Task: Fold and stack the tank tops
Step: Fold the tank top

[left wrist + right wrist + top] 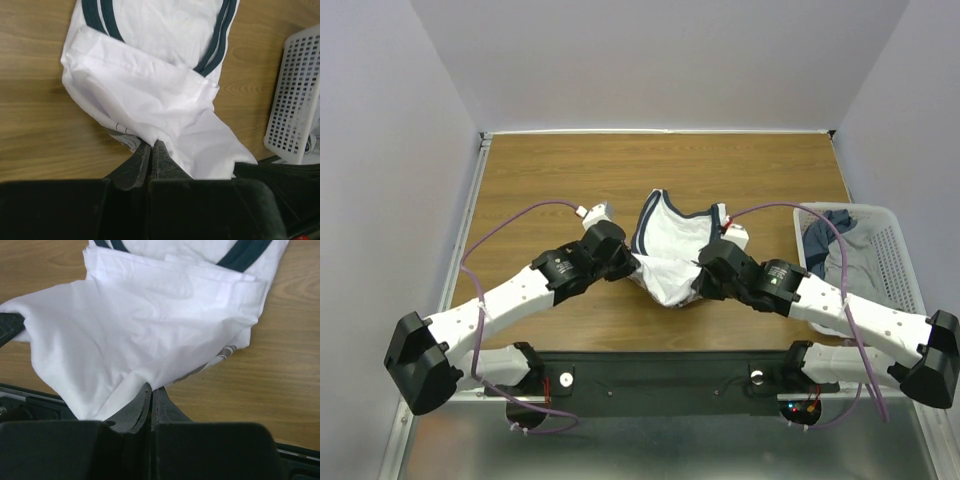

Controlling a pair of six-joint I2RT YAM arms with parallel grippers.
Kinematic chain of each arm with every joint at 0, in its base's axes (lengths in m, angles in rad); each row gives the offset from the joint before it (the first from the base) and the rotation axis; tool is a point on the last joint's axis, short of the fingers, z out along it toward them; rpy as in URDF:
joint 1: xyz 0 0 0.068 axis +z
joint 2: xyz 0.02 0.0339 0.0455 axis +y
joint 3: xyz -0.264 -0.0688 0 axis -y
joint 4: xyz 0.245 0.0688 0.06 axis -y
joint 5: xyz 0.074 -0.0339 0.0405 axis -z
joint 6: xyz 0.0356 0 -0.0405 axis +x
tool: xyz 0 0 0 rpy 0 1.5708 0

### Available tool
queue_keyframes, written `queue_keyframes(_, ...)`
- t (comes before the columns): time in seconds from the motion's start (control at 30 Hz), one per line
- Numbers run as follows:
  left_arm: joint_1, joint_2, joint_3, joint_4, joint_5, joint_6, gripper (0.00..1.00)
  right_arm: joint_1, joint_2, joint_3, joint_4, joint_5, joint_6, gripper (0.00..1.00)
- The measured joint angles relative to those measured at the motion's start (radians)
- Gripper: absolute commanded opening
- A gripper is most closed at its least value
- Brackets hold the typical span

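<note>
A white tank top with navy-edged neck and armholes lies crumpled at the middle of the wooden table, its lower part lifted and bunched toward the arms. My left gripper is shut on the cloth's lower left edge. In the left wrist view the left gripper pinches the white tank top at the fingertips. My right gripper is shut on the lower right edge. The right wrist view has the right gripper closed with the white tank top draping over it. A bit of printed front peeks out underneath.
A white plastic mesh basket stands at the table's right edge, with grey and dark blue tank tops inside it. The same basket appears at the right of the left wrist view. Bare wood lies behind and to the left of the white top.
</note>
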Motion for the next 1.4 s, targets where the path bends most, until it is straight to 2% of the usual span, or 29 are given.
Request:
queue_keyframes(0.43,0.156,0.175,0.169,0.152,0.051,0.072,0.00,-0.166,0.083,0.153,0.009,0.034,-0.162,0.00)
queue_keyframes(0.83,0.228,0.397,0.375,0.265,0.090,0.092,0.00,-0.397,0.180,0.196,0.126,-0.102,-0.278,0.00)
queue_keyframes(1.2,0.318,0.792,0.611,0.438,0.201,0.111,0.00,-0.674,0.358,0.202,0.298,-0.291,-0.345,0.00)
queue_keyframes(1.4,0.349,1.080,0.833,0.586,0.299,0.113,0.00,-0.816,0.578,0.206,0.460,-0.369,-0.351,0.00)
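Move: Both closed grippers already hold the white top's hem, lifted. The left shoulder strap's tip is about 32 cm ahead of the left gripper, 7 cm to its right and 16 cm below; the right strap's tip is 28 cm ahead and 25 cm to the right. From the right gripper, the right strap's tip is roughly 29 cm ahead, 6 cm right and 12 cm below, the left one's 36 cm ahead and 12 cm left. The basket's middle lies 12 cm ahead and 48 cm to its right. Keep both grippers shut on the hem and sweep it forward over the top towards the strap ends: left some 31 cm, right about 24 cm, both bearing 10 to 12 cm rightwards. Let them climb a few centimetres first, then sink over the last stretch, the right ending lowest as it turns nearly 20 degrees clockwise, the left tipping its fingers up a little. ##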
